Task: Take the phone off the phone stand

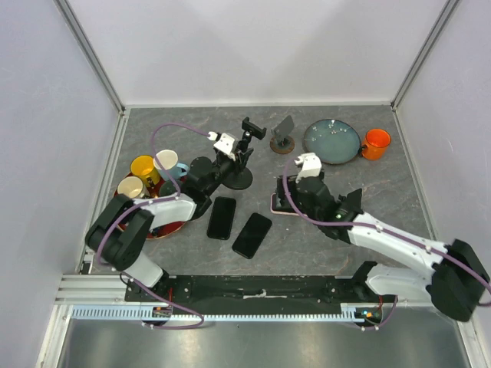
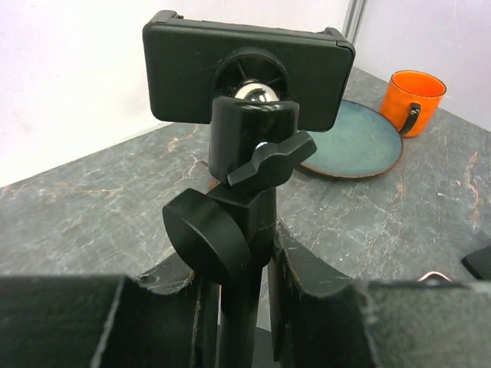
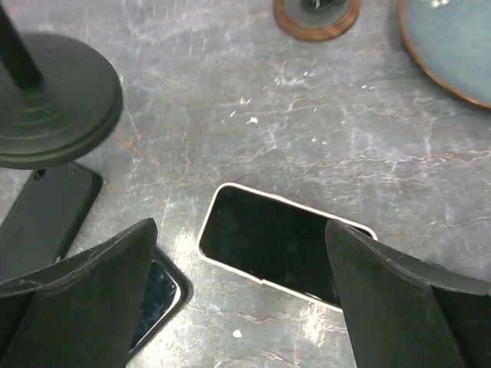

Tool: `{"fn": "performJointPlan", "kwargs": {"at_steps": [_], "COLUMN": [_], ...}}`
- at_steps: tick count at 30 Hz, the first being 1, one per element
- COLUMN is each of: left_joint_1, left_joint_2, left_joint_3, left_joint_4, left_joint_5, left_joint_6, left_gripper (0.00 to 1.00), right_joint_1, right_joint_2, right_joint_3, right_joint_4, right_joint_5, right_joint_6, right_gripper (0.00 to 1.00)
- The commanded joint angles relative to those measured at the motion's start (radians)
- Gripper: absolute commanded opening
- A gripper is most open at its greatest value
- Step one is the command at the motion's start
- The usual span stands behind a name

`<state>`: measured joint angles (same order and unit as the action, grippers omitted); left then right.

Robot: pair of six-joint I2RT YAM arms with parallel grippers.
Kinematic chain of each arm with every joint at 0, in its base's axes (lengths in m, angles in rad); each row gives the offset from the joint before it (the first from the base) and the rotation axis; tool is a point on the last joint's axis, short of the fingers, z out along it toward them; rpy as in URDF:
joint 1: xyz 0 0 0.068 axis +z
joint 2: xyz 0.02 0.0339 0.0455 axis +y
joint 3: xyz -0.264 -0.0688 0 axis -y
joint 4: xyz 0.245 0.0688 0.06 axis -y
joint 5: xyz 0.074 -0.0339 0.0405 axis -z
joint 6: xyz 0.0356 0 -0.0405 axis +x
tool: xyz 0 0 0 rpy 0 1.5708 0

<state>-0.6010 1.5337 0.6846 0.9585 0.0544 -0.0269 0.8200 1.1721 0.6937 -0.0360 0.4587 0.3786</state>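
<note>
The black phone stand (image 1: 239, 175) rises from a round base, and its clamp (image 2: 247, 69) shows from behind with no phone in it. My left gripper (image 2: 244, 276) is shut on the stand's stem just below the knob; in the top view the left gripper (image 1: 232, 163) sits over the base. A phone (image 3: 278, 247) in a pale case lies flat, screen up, on the table to the stand's right. My right gripper (image 3: 239, 227) hovers over the phone, open wide, with a finger on either side and nothing held. Only the phone's edge (image 1: 275, 204) peeks out from under the right gripper (image 1: 288, 202).
Two black phones (image 1: 222, 218) (image 1: 252, 234) lie near the front. A small stand on a wooden base (image 1: 284, 142), a blue plate (image 1: 331, 141) and an orange mug (image 1: 376, 143) sit at the back right. Cups (image 1: 143, 167) stand on a red plate (image 1: 157, 227) at left.
</note>
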Motion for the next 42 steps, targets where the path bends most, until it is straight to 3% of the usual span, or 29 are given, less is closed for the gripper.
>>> {"fn": "performJointPlan", "kwargs": {"at_steps": [1, 7, 11, 14, 21, 31, 34, 42], "left_joint_1": [0.009, 0.015, 0.015, 0.015, 0.015, 0.015, 0.018, 0.052], "left_joint_2": [0.098, 0.235, 0.250, 0.247, 0.247, 0.240, 0.241, 0.235], "left_joint_3": [0.108, 0.115, 0.095, 0.086, 0.066, 0.049, 0.050, 0.038], "left_joint_4": [0.262, 0.423, 0.467, 0.474, 0.500, 0.505, 0.505, 0.508], "left_joint_5": [0.065, 0.146, 0.209, 0.248, 0.314, 0.372, 0.372, 0.366], "left_joint_6": [-0.071, -0.120, -0.134, -0.136, -0.160, -0.148, -0.148, -0.169], "left_gripper": [0.02, 0.02, 0.02, 0.02, 0.02, 0.02, 0.02, 0.02], "right_joint_1": [-0.033, -0.117, -0.214, -0.254, -0.254, -0.285, -0.286, -0.318], "right_joint_2": [-0.129, -0.198, -0.119, -0.039, 0.129, 0.285, 0.300, 0.225], "right_joint_3": [-0.091, -0.158, -0.123, -0.079, 0.042, 0.165, 0.173, 0.138], "right_joint_4": [0.128, 0.333, 0.441, 0.554, 0.654, 0.660, 0.653, 0.564], "right_joint_5": [0.002, -0.175, -0.409, -0.497, -0.511, -0.543, -0.568, -0.639], "right_joint_6": [0.019, 0.083, 0.108, 0.117, 0.077, 0.025, 0.002, -0.098], "right_gripper": [0.98, 0.98, 0.97, 0.95, 0.95, 0.90, 0.82, 0.75]}}
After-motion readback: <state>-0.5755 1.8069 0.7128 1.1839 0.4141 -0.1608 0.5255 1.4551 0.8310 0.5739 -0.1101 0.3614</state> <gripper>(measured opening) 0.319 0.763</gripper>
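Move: The empty cradle of the black phone stand, its post still gripped by the left hand, sits about 15 cm ahead of the right hand, 12 cm to its left and 13 cm above; from the left hand it is some 3 cm ahead, 3 cm right and 9 cm up. The pink phone lies 3 cm ahead of the right hand, 1 cm left and 12 cm below; the wood-based stand is 24 cm ahead, 4 cm left and 8 cm below. The black stand is lowered about 6 cm and carried some 5 cm right, turning about 20 degrees clockwise, forward a little and then back, in the left hand's unchanged grip. Away from the pink phone the right hand rises, then sweeps forward and left to the cradle, levelling and rolling left side up; its wide-open fingers begin closing around the cradle, touch unclear. ##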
